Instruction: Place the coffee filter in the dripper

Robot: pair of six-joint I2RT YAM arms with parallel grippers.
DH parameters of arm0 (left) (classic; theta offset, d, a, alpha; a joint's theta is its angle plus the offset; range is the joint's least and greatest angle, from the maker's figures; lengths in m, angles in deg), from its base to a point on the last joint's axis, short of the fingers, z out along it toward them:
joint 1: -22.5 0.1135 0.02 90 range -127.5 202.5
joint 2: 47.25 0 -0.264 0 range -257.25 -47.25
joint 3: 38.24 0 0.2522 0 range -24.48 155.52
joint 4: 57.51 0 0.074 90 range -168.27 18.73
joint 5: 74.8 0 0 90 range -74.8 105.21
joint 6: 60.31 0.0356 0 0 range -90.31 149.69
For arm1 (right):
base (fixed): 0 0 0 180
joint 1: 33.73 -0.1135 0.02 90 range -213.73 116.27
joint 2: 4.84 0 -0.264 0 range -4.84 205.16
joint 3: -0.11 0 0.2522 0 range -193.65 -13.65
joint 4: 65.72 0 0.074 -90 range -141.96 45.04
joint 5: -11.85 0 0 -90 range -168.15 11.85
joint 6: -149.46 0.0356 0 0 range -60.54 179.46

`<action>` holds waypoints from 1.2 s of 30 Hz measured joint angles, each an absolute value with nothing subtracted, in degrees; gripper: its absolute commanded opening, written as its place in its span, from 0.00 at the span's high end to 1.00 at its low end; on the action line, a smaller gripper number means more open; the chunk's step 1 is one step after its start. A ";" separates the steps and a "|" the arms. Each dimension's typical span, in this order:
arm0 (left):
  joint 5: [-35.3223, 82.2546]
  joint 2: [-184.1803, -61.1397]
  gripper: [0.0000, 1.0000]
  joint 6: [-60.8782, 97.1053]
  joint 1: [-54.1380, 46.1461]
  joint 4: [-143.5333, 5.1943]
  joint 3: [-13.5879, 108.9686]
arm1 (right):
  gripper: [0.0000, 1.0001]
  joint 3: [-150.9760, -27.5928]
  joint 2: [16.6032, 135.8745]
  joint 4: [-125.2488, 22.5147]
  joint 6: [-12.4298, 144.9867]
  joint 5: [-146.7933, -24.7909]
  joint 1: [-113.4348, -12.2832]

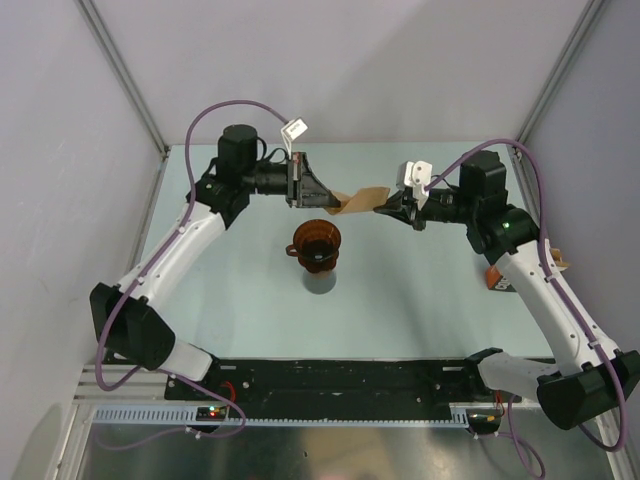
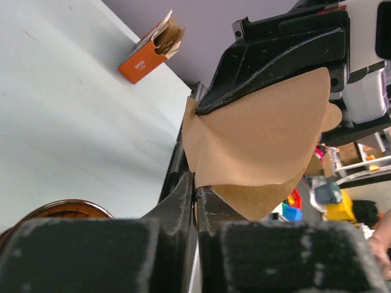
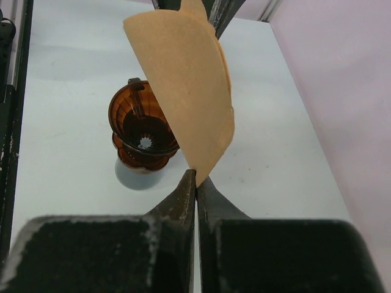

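The tan coffee filter [image 1: 360, 200] hangs in the air between both grippers, above and just right of the dripper [image 1: 315, 243]. My left gripper [image 1: 338, 206] is shut on its left edge, and in the left wrist view the filter [image 2: 263, 134] rises out of the shut gripper [image 2: 197, 183]. My right gripper [image 1: 380, 209] is shut on the opposite edge. In the right wrist view the filter [image 3: 189, 79] stands from the pinched gripper [image 3: 197, 178], partly covering the dripper [image 3: 142, 131]. The dark reddish-brown dripper stands upright with its mouth open.
A grey round thing [image 1: 320, 283] shows under the dripper. An orange printed bag [image 1: 497, 278] lies at the table's right side, partly under the right arm, and it also shows in the left wrist view [image 2: 149, 52]. Grey walls enclose the table on three sides.
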State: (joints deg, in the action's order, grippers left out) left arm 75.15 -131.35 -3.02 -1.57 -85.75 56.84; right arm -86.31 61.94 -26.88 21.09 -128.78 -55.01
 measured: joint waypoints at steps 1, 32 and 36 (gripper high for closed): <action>75.10 -131.30 0.76 -2.86 -1.57 -85.73 56.84 | 1.00 -86.31 61.94 -26.95 21.09 -128.80 -55.01; 73.62 -135.30 0.43 -1.77 -5.48 -85.45 59.55 | 1.00 -86.31 61.96 -28.87 21.97 -131.89 -55.80; 73.73 -135.22 0.29 -1.81 -4.61 -85.32 59.42 | 1.00 -86.31 61.96 -28.72 21.77 -131.47 -55.45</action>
State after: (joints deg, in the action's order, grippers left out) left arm 73.73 -135.22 -1.81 -4.61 -85.32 59.42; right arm -86.31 61.96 -28.72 21.77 -131.47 -55.45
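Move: The left gripper is shut on one end of the coffee filter, whose middle lies about 4 cm to its right and 1 cm ahead, at nearly the same height. The dripper stands some 6 cm back, 3 cm left and 13 cm below, with the glass carafe right under it, about 23 cm below this hand. The right gripper pinches the opposite end, with the filter's middle roughly 3 cm to its left and 1 cm ahead. Open the left gripper from shut to a bit over half wide, ending its pinch on the filter's end, and bring it about 2.5 cm to the right and 1 cm down, working one finger in between the paper walls; ease back left a touch at the last. Keep the right gripper shut on its end, drifting only about 1 cm left, back and up. ##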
